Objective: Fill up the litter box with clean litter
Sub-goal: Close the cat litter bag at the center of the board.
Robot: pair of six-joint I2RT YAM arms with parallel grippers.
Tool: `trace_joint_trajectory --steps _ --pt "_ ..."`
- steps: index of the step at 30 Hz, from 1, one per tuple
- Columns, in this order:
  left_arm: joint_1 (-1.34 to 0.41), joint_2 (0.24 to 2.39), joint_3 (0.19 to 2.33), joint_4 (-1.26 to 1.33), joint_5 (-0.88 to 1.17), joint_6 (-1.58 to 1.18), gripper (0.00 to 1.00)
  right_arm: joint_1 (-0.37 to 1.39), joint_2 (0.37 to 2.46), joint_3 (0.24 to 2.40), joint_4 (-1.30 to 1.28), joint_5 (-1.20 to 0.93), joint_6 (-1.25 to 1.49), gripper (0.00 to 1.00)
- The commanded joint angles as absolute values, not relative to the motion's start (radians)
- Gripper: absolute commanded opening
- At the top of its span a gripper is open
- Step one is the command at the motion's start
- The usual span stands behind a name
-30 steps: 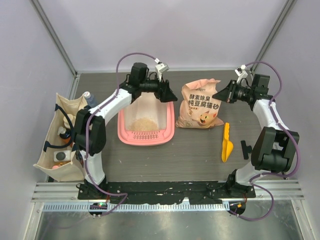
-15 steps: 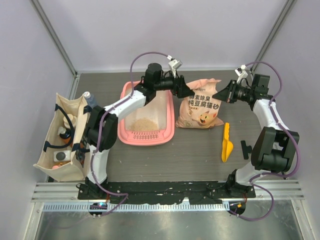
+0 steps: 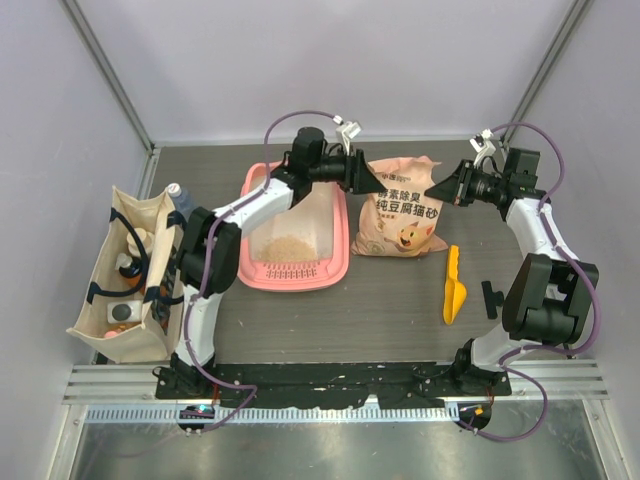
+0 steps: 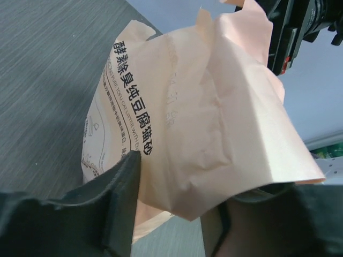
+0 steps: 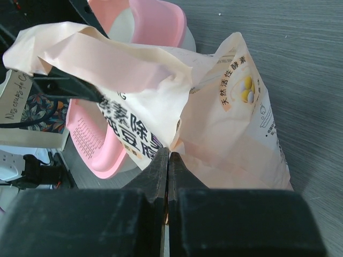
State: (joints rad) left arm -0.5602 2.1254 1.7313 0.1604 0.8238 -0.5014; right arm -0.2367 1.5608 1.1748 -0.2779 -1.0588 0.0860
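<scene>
The pink litter box [image 3: 244, 262] lies left of centre with a tan pile of clean litter [image 3: 288, 247] on its whitish floor. To its right the peach litter bag [image 3: 405, 222] stands on the table. My left gripper [image 3: 375, 186] is at the bag's top left corner. In the left wrist view this gripper [image 4: 179, 187] is open, its fingers [image 4: 122, 201] straddling a folded flap of the bag [image 4: 214, 123]. My right gripper [image 3: 433, 190] is at the top right corner, where it [image 5: 168, 152] is shut on the bag's edge [image 5: 236, 134].
A yellow-orange scoop [image 3: 453, 285] lies right of the bag, with a small black part [image 3: 490, 298] beside it. A beige tote bag [image 3: 122, 275] holding bottles stands at the table's left edge. Grey walls close in the back and sides.
My left arm has swung right from above the litter box to the bag's top left corner. Its jaws now straddle the bag's flap. The right arm has stayed still.
</scene>
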Motion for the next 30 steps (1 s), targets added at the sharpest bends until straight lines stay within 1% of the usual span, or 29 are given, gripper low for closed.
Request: trace_joint_trajectory --steps 1,2,3,4,5,9,12,13,20,24,26,30 --pt "-0.552 2.141 1.790 0.158 0.860 -0.575 0.42 -0.242 1.537 1.246 -0.225 -1.123 0.095 0.01" --pt "-0.549 2.151 1.802 0.155 0.879 -0.621 0.35 -0.242 1.536 1.246 -0.227 -1.126 0.095 0.02" --pt "-0.548 2.157 1.827 0.152 0.897 -0.647 0.13 -0.242 1.534 1.244 -0.230 -1.129 0.097 0.01" --pt "-0.545 2.166 1.841 0.140 0.923 -0.687 0.04 -0.242 1.534 1.246 -0.233 -1.135 0.098 0.01" --pt "-0.535 2.189 1.854 0.109 0.974 -0.760 0.00 -0.242 1.534 1.246 -0.236 -1.143 0.100 0.01" --pt "-0.522 2.247 1.955 -0.026 1.144 -0.799 0.00 -0.250 1.557 1.249 -0.241 -1.202 0.135 0.01" --pt "-0.502 2.307 2.092 -0.259 1.175 -0.779 0.00 -0.262 1.563 1.249 -0.242 -1.212 0.149 0.01" --pt "-0.496 2.303 2.094 -0.291 1.175 -0.781 0.00 -0.267 1.565 1.250 -0.244 -1.215 0.149 0.01" --pt "-0.469 2.272 2.089 -0.347 1.281 -0.851 0.00 -0.311 1.612 1.290 -0.255 -1.313 0.196 0.02" --pt "-0.446 2.237 2.048 -0.357 1.209 -0.873 0.00 -0.311 1.617 1.313 -0.300 -1.348 0.190 0.01" --pt "-0.433 2.197 2.010 -0.212 1.200 -0.935 0.00 -0.311 1.605 1.302 -0.331 -1.338 0.134 0.01" --pt "-0.428 2.226 2.054 -0.192 1.209 -0.959 0.00 -0.298 1.606 1.256 -0.354 -1.332 0.143 0.01"
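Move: The left hand's half-open fingers already straddle the upper left edge of the cat litter bag; the bag's middle lies about 7 cm to their right, 1 cm back and 10 cm below. The litter box is centred some 17 cm left of that hand, 5 cm back and 17 cm down. The right hand, shut on the bag's upper right edge, has the bag's middle about 6 cm left, 1 cm back and 10 cm below, and the yellow scoop roughly 7 cm right, 17 cm back, 20 cm down. The left fingers shut on the bag's upper left edge and pinch it; the wrist then rolls nearly 40 degrees about its fingers, top going forward, while the hand eases about 1.5 cm back and 1.5 cm to the left. The right hand keeps its pinch on the other edge, drawing back about 1.5 cm and a little left, and turning some 15 degrees. ##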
